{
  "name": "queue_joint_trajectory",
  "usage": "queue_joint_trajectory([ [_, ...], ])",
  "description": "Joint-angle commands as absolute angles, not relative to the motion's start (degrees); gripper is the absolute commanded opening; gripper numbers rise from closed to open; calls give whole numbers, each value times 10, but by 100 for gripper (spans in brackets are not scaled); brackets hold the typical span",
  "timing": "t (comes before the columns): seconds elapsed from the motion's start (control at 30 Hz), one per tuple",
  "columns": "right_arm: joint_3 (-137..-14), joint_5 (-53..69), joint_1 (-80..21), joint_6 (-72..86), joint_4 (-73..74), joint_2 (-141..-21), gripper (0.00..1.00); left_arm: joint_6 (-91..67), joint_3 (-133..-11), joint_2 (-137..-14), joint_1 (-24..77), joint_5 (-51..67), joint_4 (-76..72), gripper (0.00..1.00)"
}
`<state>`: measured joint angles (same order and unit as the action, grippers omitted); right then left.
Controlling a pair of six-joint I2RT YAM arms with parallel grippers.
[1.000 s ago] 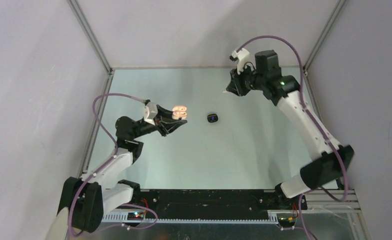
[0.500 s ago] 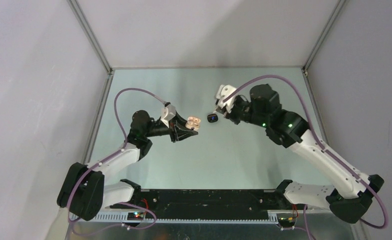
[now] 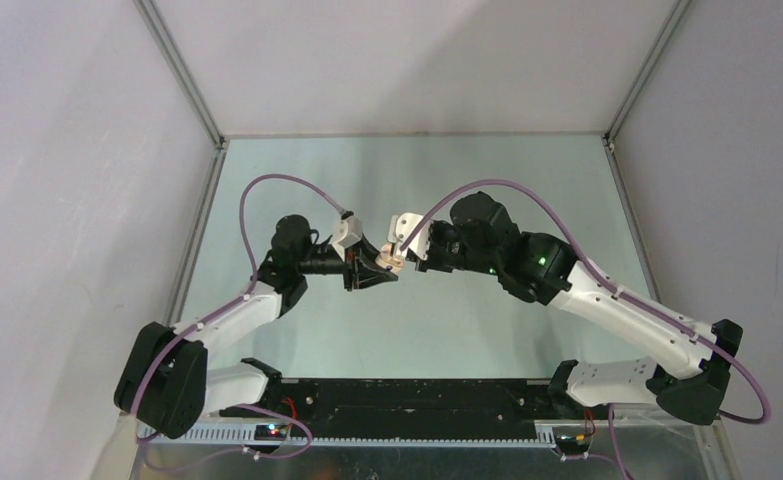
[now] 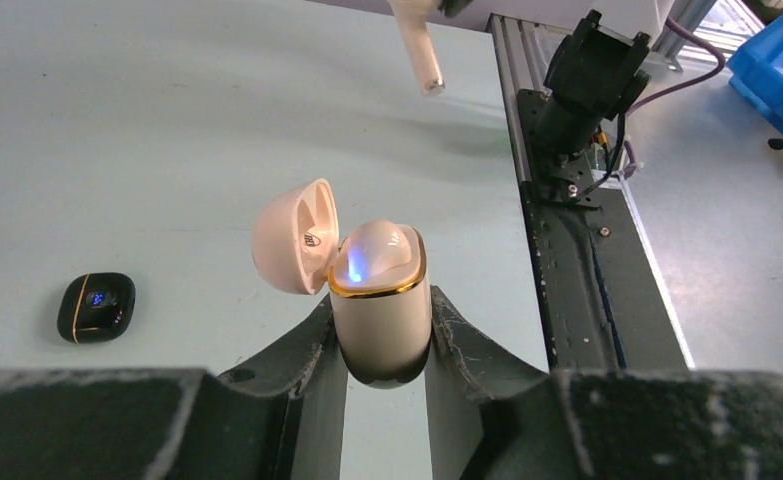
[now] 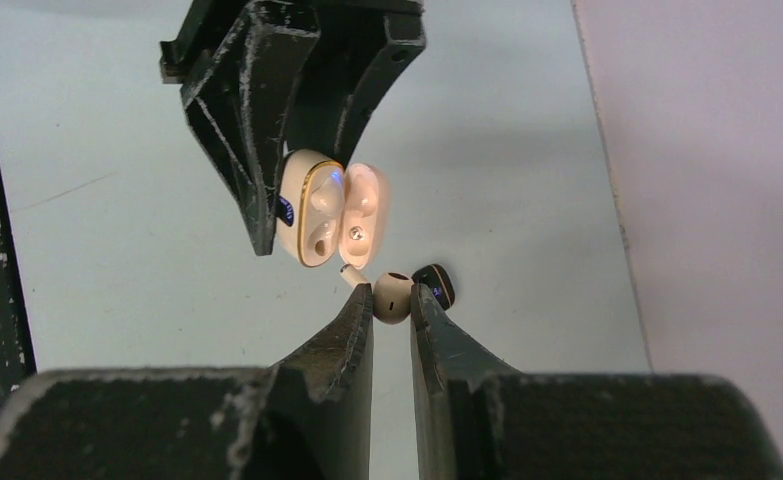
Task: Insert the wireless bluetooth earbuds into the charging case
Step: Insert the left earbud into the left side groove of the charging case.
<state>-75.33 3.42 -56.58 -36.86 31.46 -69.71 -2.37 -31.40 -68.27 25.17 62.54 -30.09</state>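
My left gripper (image 4: 380,302) is shut on the beige charging case (image 4: 379,300) and holds it above the table. The case's lid (image 4: 295,235) is flipped open and a blue light glows inside. My right gripper (image 5: 392,297) is shut on a cream-white earbud (image 5: 392,299). The earbud's stem tip sits just short of the open case (image 5: 317,210). In the left wrist view that earbud (image 4: 422,55) hangs at the top. From above, the left gripper (image 3: 379,262) and the right gripper (image 3: 399,250) meet tip to tip at the table's middle.
A small black piece (image 4: 96,306) with a gold line and a blue light lies on the table, just past my right fingertips (image 5: 434,283). The black base rail (image 4: 577,290) runs along the near edge. Grey walls enclose the table (image 3: 487,160).
The right arm has swung from the far side to the middle with the earbud. The left arm has carried the open case rightward to meet it. The black piece is now hidden from above.
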Motion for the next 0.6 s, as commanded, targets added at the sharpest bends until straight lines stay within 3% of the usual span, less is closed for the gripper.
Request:
queue_joint_trajectory([
  [0.0, -746, 34, -581, -392, 326, -700, 11, 18, -342, -682, 257, 648, -276, 14],
  [0.57, -722, -17, -611, -401, 304, -740, 12, 60, -352, -672, 259, 656, -229, 14],
])
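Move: Between the left hand's pads sits the open charging case. From the right hand, which already holds the left earbud stem-out, that case is level fore and aft, about 5 cm to the left and 8 cm below. Its open lid stands some 3 cm ahead of the case at about the same height. The black case on the table lies about 17 cm ahead of the right hand, 3 cm to its right and 27 cm below. Sinking about 5 cm towards the case, the right hand carries the pinched earbud down, easing slightly left and back while its fingertips tip down some 10 degrees, bringing the stem close to the empty groove's end of the case. The left hand keeps its grip and holds the case nearly in place, lowering only about 1 cm. ##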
